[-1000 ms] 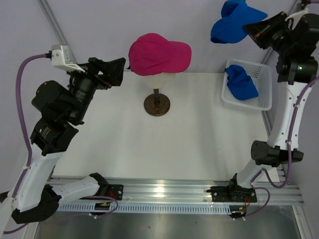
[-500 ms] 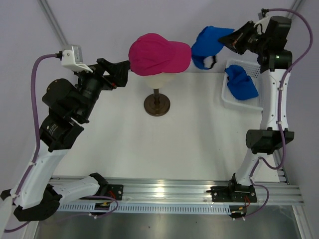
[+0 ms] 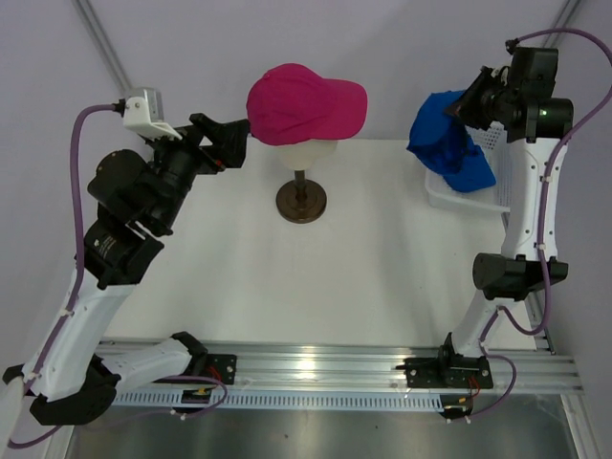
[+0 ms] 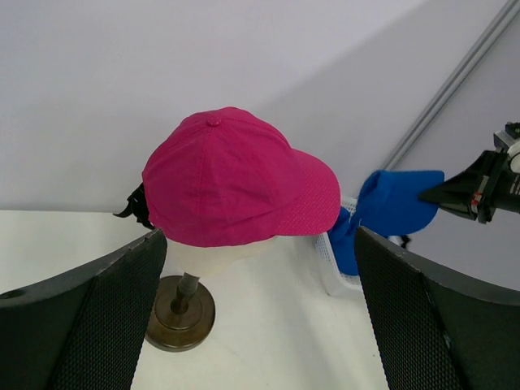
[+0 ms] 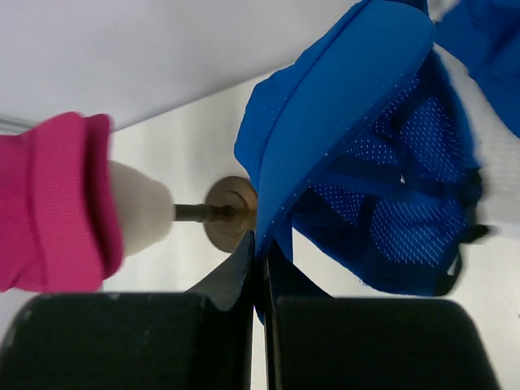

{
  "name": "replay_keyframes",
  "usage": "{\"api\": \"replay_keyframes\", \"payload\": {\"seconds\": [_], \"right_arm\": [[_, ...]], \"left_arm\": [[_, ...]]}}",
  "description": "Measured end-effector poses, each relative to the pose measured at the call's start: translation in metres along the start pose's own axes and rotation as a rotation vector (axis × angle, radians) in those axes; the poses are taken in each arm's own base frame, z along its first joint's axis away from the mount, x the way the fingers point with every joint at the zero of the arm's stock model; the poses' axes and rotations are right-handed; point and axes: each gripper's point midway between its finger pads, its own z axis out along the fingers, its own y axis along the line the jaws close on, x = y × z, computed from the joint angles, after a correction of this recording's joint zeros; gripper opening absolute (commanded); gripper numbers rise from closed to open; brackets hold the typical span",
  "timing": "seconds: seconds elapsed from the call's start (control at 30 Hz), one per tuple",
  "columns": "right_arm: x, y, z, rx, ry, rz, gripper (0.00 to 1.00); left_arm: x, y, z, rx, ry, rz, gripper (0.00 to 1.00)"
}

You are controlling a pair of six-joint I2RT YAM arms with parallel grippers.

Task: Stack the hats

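A magenta-pink cap (image 3: 306, 103) sits on the cream mannequin head (image 3: 306, 153); it also shows in the left wrist view (image 4: 236, 179) and at the left of the right wrist view (image 5: 49, 203). My right gripper (image 3: 466, 105) is shut on the brim of a royal blue cap (image 3: 435, 126), holding it in the air to the right of the pink cap, above the basket's left edge. The brim shows pinched between the jaws in the right wrist view (image 5: 349, 138). My left gripper (image 3: 229, 142) is open and empty, just left of the pink cap, facing it (image 4: 260, 317).
A white mesh basket (image 3: 459, 198) at the back right holds another blue fabric piece (image 3: 475, 172). The mannequin head stands on a dark round base (image 3: 301, 202). A slanted metal pole (image 3: 105, 53) runs at the back left.
My right gripper swung the blue cap from high at the back toward the pink cap, then back right and lower, above the basket edge. The left gripper edged closer to the pink cap.
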Motion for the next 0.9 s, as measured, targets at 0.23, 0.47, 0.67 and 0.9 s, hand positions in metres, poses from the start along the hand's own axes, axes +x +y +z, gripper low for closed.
{"api": "replay_keyframes", "payload": {"seconds": [0.23, 0.47, 0.67, 0.9], "right_arm": [[-0.004, -0.045, -0.006, 0.255, -0.049, -0.073, 0.0], [0.004, -0.041, 0.01, 0.176, 0.006, -0.073, 0.0], [-0.063, 0.096, -0.028, -0.459, -0.239, -0.066, 0.0], [-0.091, 0.093, -0.127, -0.371, -0.48, -0.131, 0.0]], "left_arm": [[0.004, 0.0, 0.0, 0.004, 0.019, 0.006, 0.99], [0.007, -0.001, 0.001, 0.008, 0.033, 0.009, 0.99], [0.011, 0.0, 0.003, 0.003, 0.049, 0.015, 1.0], [0.013, -0.001, 0.003, 0.006, 0.056, 0.017, 1.0]]}}
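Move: The right hand, with the blue cap dangling from its shut fingers, has the stacked pink hats on the head stand some 33 cm to its left, about 5 cm farther out and 6 cm lower. The white basket lies about 14 cm ahead, 10 cm to its right and 38 cm below; the other blue hat in it sits 14 cm ahead and 8 cm right. From the idle left hand the pink hats are roughly 23 cm ahead, 11 cm right and 17 cm down. Still pinching the blue cap by its brim, the right hand shakes it out: a quick dip of about 4 cm, swinging some 6 cm to the right, then a fast sweep up and left that lifts it high above the basket. It finishes drawing back and to the right, about 17 cm higher than it began, with the wrist tipped up some 35 degrees and the fingers shut. ##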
